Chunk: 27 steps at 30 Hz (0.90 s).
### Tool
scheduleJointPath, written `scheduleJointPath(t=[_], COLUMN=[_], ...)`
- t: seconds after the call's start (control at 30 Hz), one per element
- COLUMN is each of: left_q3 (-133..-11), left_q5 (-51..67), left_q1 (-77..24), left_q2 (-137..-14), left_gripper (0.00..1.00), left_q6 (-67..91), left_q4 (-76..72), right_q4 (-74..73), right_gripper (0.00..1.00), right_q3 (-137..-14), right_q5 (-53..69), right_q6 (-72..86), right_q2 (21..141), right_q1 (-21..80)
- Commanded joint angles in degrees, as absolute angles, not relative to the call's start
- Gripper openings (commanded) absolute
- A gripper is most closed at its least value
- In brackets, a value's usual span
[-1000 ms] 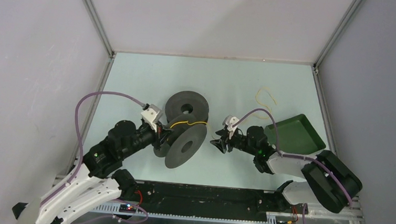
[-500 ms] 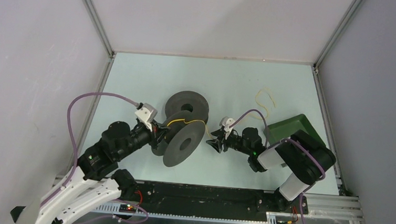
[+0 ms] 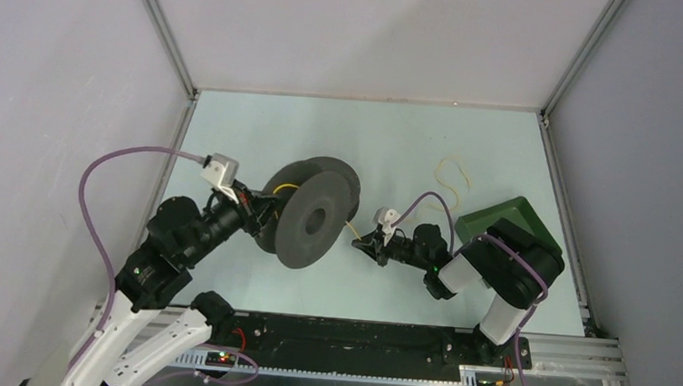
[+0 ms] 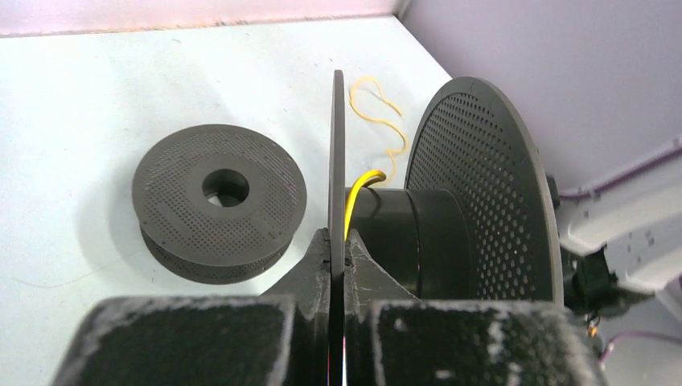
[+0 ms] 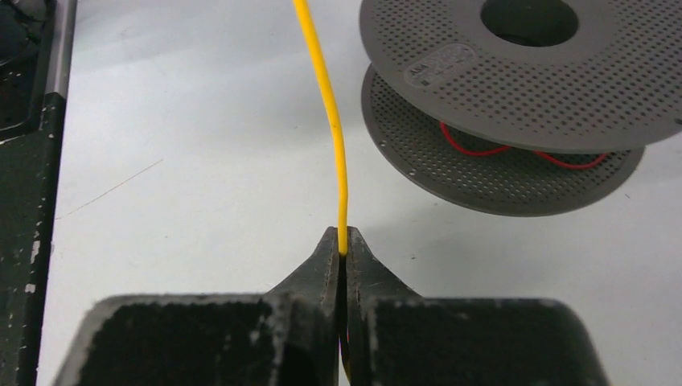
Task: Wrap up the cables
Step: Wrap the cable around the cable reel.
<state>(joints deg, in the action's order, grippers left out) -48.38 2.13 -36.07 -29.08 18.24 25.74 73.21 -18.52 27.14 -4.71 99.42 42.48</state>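
The yellow cable [image 5: 334, 137] runs from my right gripper [image 5: 343, 245], which is shut on it, up to the hub of a dark grey spool [image 3: 309, 220]. Its loose end [image 3: 453, 174] curls on the table further back. That spool is tipped on edge, and my left gripper [image 4: 338, 251] is shut on its thin flange [image 4: 338, 161]; the yellow cable [image 4: 359, 189] enters beside the hub. From above, the left gripper [image 3: 259, 210] sits left of the spool and the right gripper [image 3: 362, 243] right of it. The red cable [image 5: 515, 153] shows between the flanges of a second spool [image 4: 217, 201] lying flat.
A green tray [image 3: 499, 224] stands at the right, partly behind my right arm. The flat spool [image 3: 339, 176] lies just behind the held one. Grey walls close in the table on three sides, and a black rail [image 3: 355, 339] runs along the near edge.
My right gripper has shut on the yellow cable and shifted slightly left. The left arm has swung left and turned the held spool, so its flange now faces the camera more.
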Motion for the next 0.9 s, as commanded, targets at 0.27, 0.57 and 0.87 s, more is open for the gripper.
scheduleJointPath(t=[0.27,0.57,0.87], left_q3=[-51.8,-48.6,-49.5], left_q5=[-5.1,-19.1,-24.8], left_q1=[-23.4,-23.3,-26.1], left_q2=[-30.3,-31.4,-36.0], left_gripper=[0.00,0.00,0.00], left_q6=[34.0,34.9,26.9], left_q4=[15.3,15.0,18.8], right_q4=[58.2,44.3,48.5], right_gripper=[0.00,0.00,0.00], right_q3=[-20.3,-28.3,-38.4], right_q5=[6.0,-23.3,-35.5], right_q6=[-13.2,-33.2,-56.5], right_q2=[82.0,76.5,83.8], right_q1=[57.2,75.7,84.1])
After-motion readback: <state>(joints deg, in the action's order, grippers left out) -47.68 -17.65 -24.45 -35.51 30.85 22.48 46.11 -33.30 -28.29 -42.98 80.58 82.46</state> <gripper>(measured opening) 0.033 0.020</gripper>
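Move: Held by its near flange in the left fingers, the cable reel has its middle about 2 cm ahead, 6 cm right and 2 cm below the left hand; from the right hand, pinching the yellow cable low down, it lies some 4 cm back, 10 cm left and 22 cm up. The spare reel on the table is about 11 cm ahead, 6 cm left and 3 cm below the right hand; the loose cable tail is 14 cm ahead, 20 cm right and 6 cm below. Carrying the pinched yellow cable round on the reel's robot side, the right hand draws back and left about 7 cm each way and then climbs steeply, some 13 cm in all, rolling roughly 40 degrees with its fingers kept shut. Meanwhile the left hand keeps its pinch on the flange and swings the reel forward and left, turning it about 35 degrees counter-clockwise. ##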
